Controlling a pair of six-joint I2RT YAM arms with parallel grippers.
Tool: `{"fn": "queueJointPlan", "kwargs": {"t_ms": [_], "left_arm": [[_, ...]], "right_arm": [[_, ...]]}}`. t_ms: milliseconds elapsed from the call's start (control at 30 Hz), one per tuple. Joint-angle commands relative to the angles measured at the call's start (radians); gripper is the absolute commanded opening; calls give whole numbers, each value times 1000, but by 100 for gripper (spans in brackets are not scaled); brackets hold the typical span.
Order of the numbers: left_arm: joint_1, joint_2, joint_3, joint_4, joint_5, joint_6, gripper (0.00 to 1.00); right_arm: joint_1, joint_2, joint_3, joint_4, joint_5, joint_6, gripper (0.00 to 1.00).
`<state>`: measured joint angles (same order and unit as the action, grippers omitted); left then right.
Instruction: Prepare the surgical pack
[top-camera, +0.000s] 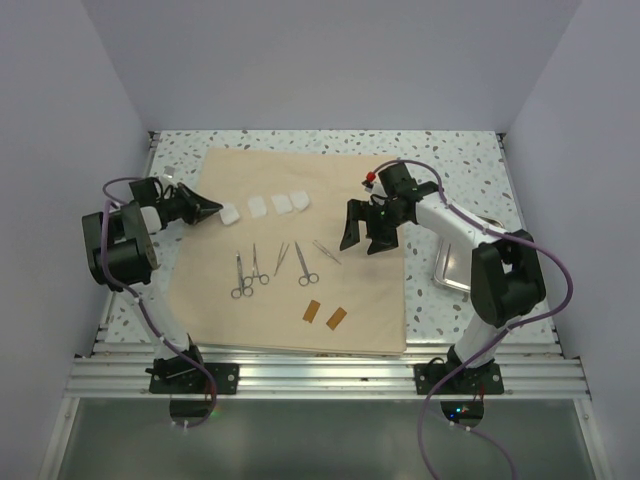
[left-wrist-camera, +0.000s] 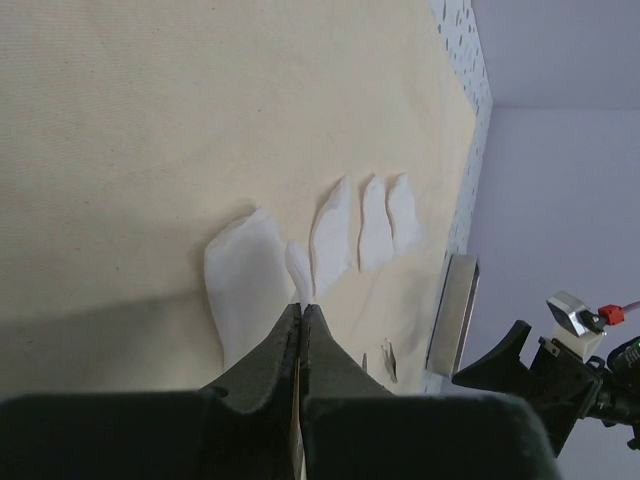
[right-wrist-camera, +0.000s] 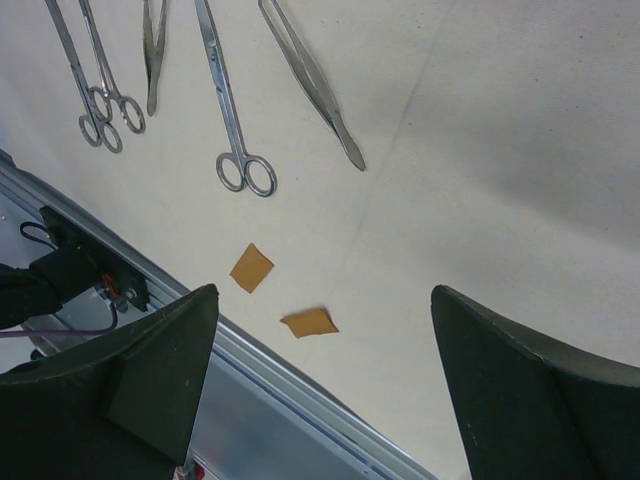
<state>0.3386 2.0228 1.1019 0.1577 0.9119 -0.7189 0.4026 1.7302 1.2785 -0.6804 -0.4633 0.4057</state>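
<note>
The surgical pack (top-camera: 210, 290), a large tan sheet, lies spread flat on the table. On it are a row of white gauze pads (top-camera: 258, 206), several scissors and forceps (top-camera: 305, 266) and two orange squares (top-camera: 336, 318). My left gripper (top-camera: 216, 210) is shut, low at the sheet's left side. Its tips (left-wrist-camera: 301, 308) meet at the end of a narrow white gauze strip (left-wrist-camera: 298, 272) beside a larger pad (left-wrist-camera: 245, 290); I see nothing clearly held. My right gripper (top-camera: 365, 238) hangs open above the sheet's right part. In the right wrist view it (right-wrist-camera: 325, 290) frames an orange square (right-wrist-camera: 310, 322), holding nothing.
A shiny steel tray (top-camera: 448, 272) sits on the speckled tabletop right of the sheet, partly under the right arm, and it shows edge-on (left-wrist-camera: 452, 310) in the left wrist view. The metal front rail (right-wrist-camera: 250, 380) runs just below the sheet's near edge. White walls enclose three sides.
</note>
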Motion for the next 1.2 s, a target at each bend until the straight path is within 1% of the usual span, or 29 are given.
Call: {"fn": "queueJointPlan", "kwargs": {"t_ms": [0, 533, 633, 733, 767, 833, 867, 900, 967, 1167], "left_arm": [[5, 20, 58, -47, -1, 47, 0], [4, 102, 131, -96, 5, 76, 0], [4, 111, 139, -121, -2, 96, 0], [2, 110, 161, -191, -27, 142, 0], [-1, 90, 164, -210, -39, 160, 9], [-3, 41, 167, -222, -86, 180, 22], [-4, 27, 173, -260, -108, 212, 32], [-6, 14, 180, -271, -134, 223, 36], [-6, -13, 179, -285, -143, 237, 42], [-19, -75, 162, -331, -206, 283, 49]], "right_arm": [[-5, 12, 18, 5, -11, -13, 91], [-7, 20, 18, 8, -9, -11, 91], [-5, 20, 21, 5, -8, -11, 91], [-5, 25, 21, 7, -8, -13, 91], [-5, 23, 21, 7, -9, -13, 91], [-5, 23, 21, 5, -12, -11, 91], [-7, 23, 19, 7, -12, -10, 91], [-5, 23, 18, 8, -18, -10, 91], [-5, 26, 18, 13, -23, -5, 91], [-5, 31, 24, 15, -34, -1, 91]]}}
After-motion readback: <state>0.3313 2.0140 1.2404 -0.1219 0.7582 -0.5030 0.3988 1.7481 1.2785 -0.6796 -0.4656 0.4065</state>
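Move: My left hand already pinches the first gauze pad. The second gauze pad, where this one goes, lies about 3 cm below, some 1 cm ahead and 1 cm to the right. The third pad is about 9 cm right and 3 cm ahead; the leftmost clamp is some 16 cm back and 4 cm right. From my right hand, the second pad is about 34 cm left, 13 cm ahead and 7 cm lower. With the pinched gauze I lower my left hand about 3 cm onto the second pad, easing 1 cm forward on the way. Low down I open the fingers to about half and let go, then start up again some 2.5 cm, drifting a little left while the wrist rolls about 10 degrees, its left side rising. ##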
